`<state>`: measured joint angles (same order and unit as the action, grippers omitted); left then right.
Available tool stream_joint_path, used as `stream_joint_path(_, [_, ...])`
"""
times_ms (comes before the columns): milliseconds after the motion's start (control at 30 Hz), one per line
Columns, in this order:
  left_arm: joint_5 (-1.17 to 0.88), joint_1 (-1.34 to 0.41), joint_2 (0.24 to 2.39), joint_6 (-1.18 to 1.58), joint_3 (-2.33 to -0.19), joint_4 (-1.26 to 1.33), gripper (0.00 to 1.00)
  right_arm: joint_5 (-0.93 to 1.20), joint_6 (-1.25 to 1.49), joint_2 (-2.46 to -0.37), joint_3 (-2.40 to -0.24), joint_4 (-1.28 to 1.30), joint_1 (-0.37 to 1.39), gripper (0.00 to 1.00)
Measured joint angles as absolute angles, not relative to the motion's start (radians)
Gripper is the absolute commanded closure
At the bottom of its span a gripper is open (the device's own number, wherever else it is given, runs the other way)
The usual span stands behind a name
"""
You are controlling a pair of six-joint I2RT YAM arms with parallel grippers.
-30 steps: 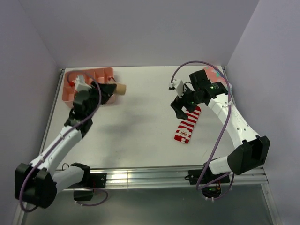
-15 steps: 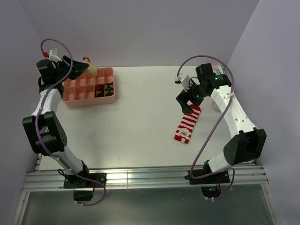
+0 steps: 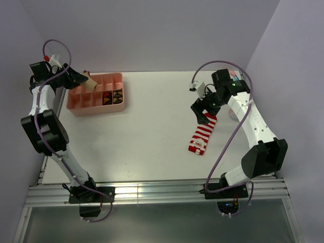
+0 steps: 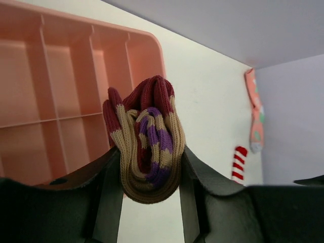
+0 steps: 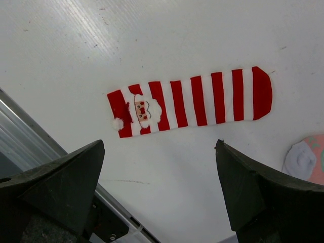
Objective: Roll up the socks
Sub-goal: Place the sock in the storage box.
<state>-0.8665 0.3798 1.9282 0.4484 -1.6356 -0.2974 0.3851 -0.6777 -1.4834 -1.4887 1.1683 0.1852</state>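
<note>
My left gripper is shut on the rolled tan sock, a bundle with dark red and purple stripes. It holds the bundle over the back left part of the pink tray. The red-and-white striped sock lies flat and unrolled on the table at the right. Above that sock's far end my right gripper hangs open, nothing between its fingers.
The pink tray is split into compartments, and two of them hold dark patterned items. A pink sock with teal and grey pattern lies at the back right by the wall. A metal rail runs along the near edge.
My left arm has swung from the tray's right side to the far back left, carrying the rolled tan sock over the tray. My right gripper moved slightly back and right, still open.
</note>
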Motion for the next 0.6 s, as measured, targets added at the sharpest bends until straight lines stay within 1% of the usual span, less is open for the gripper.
stream_joint_path(167, [-0.85, 0.383, 1.967, 0.332, -1.738, -0.447, 1.0, 0.385, -0.676, -1.509, -1.505, 1.178, 0.185, 0.03])
stream_joint_path(333, [-0.846, 0.382, 2.065, 0.244, -1.852, -0.598, 1.0, 0.387, -0.673, -1.55, -1.536, 1.19, 0.185, 0.03])
stream_joint_path(600, [-0.785, 0.37, 2.157, 0.192, -1.961, -0.727, 1.0, 0.394, -0.67, -1.553, -1.537, 1.19, 0.185, 0.03])
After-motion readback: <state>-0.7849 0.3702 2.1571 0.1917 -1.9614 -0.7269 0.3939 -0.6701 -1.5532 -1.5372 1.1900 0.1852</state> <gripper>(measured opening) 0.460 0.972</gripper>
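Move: The left gripper already holds the rolled tan-and-red sock. The storage box it goes to lies almost straight below, its middle about 7 cm ahead, level sideways, some 18 cm down. At about that depth, the red-black roll in the box is roughly 6 cm ahead and 7 cm to the right, the yellow-black roll 6 cm ahead and 14 cm to the right. From the right hand the box is about 27 cm ahead and 65 cm to the left. Bring the left gripper down about 5 cm towards the front-row compartments of the storage box, with hardly any reach forward and just a slight drift left as it starts down. Tip the fingers some 10 to 15 degrees further down on the way and keep the grip on the rolled sock unchanged. ##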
